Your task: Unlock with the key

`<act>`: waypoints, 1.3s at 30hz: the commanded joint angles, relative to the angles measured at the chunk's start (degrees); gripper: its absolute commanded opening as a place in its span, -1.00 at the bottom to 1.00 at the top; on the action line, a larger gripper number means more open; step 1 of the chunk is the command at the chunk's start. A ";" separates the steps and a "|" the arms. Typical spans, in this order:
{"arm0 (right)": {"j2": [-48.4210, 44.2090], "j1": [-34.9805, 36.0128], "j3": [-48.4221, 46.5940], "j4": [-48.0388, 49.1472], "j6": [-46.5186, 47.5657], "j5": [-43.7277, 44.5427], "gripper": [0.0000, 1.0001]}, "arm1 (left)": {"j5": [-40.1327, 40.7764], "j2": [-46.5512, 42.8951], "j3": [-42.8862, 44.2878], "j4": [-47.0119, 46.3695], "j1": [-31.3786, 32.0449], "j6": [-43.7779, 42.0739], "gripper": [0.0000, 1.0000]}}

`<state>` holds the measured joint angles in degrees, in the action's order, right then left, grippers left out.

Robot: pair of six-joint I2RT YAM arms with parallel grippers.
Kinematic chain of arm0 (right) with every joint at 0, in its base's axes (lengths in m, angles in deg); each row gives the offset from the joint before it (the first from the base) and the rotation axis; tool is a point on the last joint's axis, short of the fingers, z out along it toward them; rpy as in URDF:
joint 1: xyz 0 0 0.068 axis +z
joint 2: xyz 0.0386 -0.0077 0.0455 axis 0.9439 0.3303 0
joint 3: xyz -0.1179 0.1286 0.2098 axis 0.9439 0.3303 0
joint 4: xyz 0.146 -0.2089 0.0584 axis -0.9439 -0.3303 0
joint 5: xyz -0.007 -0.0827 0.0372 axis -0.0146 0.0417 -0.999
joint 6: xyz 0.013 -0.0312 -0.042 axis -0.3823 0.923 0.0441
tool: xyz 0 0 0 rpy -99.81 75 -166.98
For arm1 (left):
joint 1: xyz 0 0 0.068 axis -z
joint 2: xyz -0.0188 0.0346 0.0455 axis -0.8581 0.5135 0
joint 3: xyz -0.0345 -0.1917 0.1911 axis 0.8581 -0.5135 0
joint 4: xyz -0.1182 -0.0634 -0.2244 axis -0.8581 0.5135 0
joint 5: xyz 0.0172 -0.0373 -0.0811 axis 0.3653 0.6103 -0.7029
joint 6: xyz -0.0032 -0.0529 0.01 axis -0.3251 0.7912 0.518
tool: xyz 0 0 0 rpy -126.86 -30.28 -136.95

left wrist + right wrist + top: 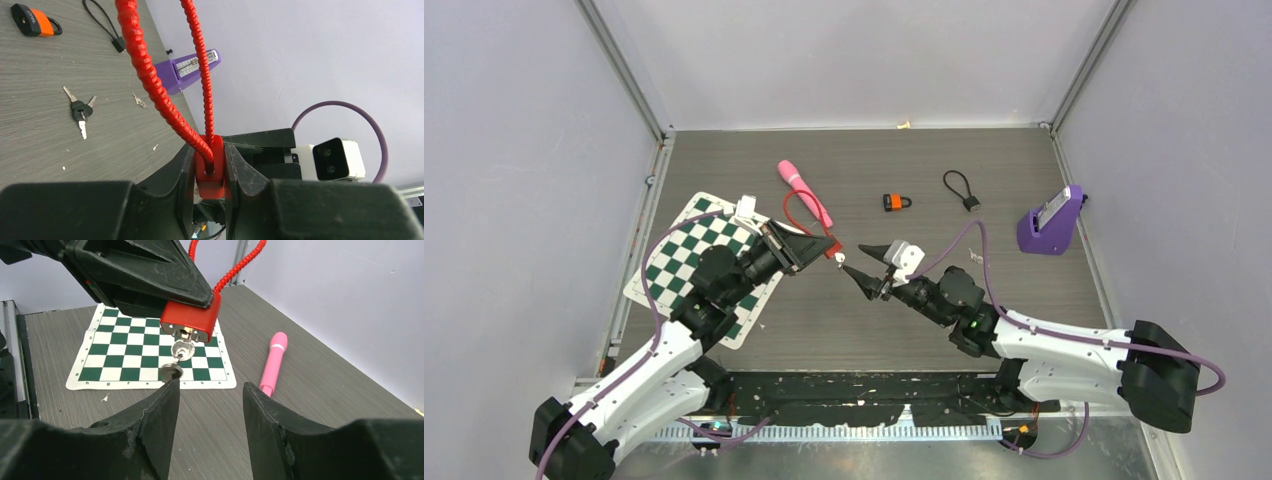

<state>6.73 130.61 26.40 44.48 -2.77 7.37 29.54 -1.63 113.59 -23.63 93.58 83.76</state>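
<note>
A red padlock with a long red cable shackle is held above the table, my left gripper shut on its body. In the right wrist view the padlock faces me with a silver key stuck in its keyhole, and a key ring dangles below. My right gripper is open just short of the key; its left fingertip nearly touches the ring, and nothing sits between the fingers. From above, the left gripper and right gripper meet tip to tip mid-table around the padlock.
A checkered mat lies at the left, a pink pen behind the lock. An orange padlock and a black cable loop sit farther back, a purple stand at the right. Spare keys lie on the table.
</note>
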 commanded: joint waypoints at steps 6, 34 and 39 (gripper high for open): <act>1.43 1.46 -4.25 4.59 1.79 -2.09 0.09 | -1.75 -0.14 0.94 -4.12 -0.11 -0.90 -1.00; 6.01 5.75 -10.22 1.62 7.68 7.44 -0.90 | -1.47 1.50 0.24 -3.19 3.76 -1.79 -1.00; 5.87 0.66 -9.94 7.19 -8.27 -0.94 -0.90 | -3.28 1.96 -2.88 -8.98 5.00 -2.06 -1.00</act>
<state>12.20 134.29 19.84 43.17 -0.25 12.25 33.52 -0.17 112.87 -26.51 95.24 81.66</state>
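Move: The key, already in the red lock's keyhole, is about 3 cm left of the open right hand and 1 cm above. The lock body, held by the left hand, is some 4 cm left of the right hand, 1 cm ahead and 2 cm higher. Well below, roughly 20 cm down, the pink microphone is about 17 cm ahead and 12 cm left. From the left hand, the key is some 2 cm back, 2 cm right and 2 cm below. Right hand eases about 2.5 cm left and 1.5 cm up, pinching the key's head while the left holds the lock. ##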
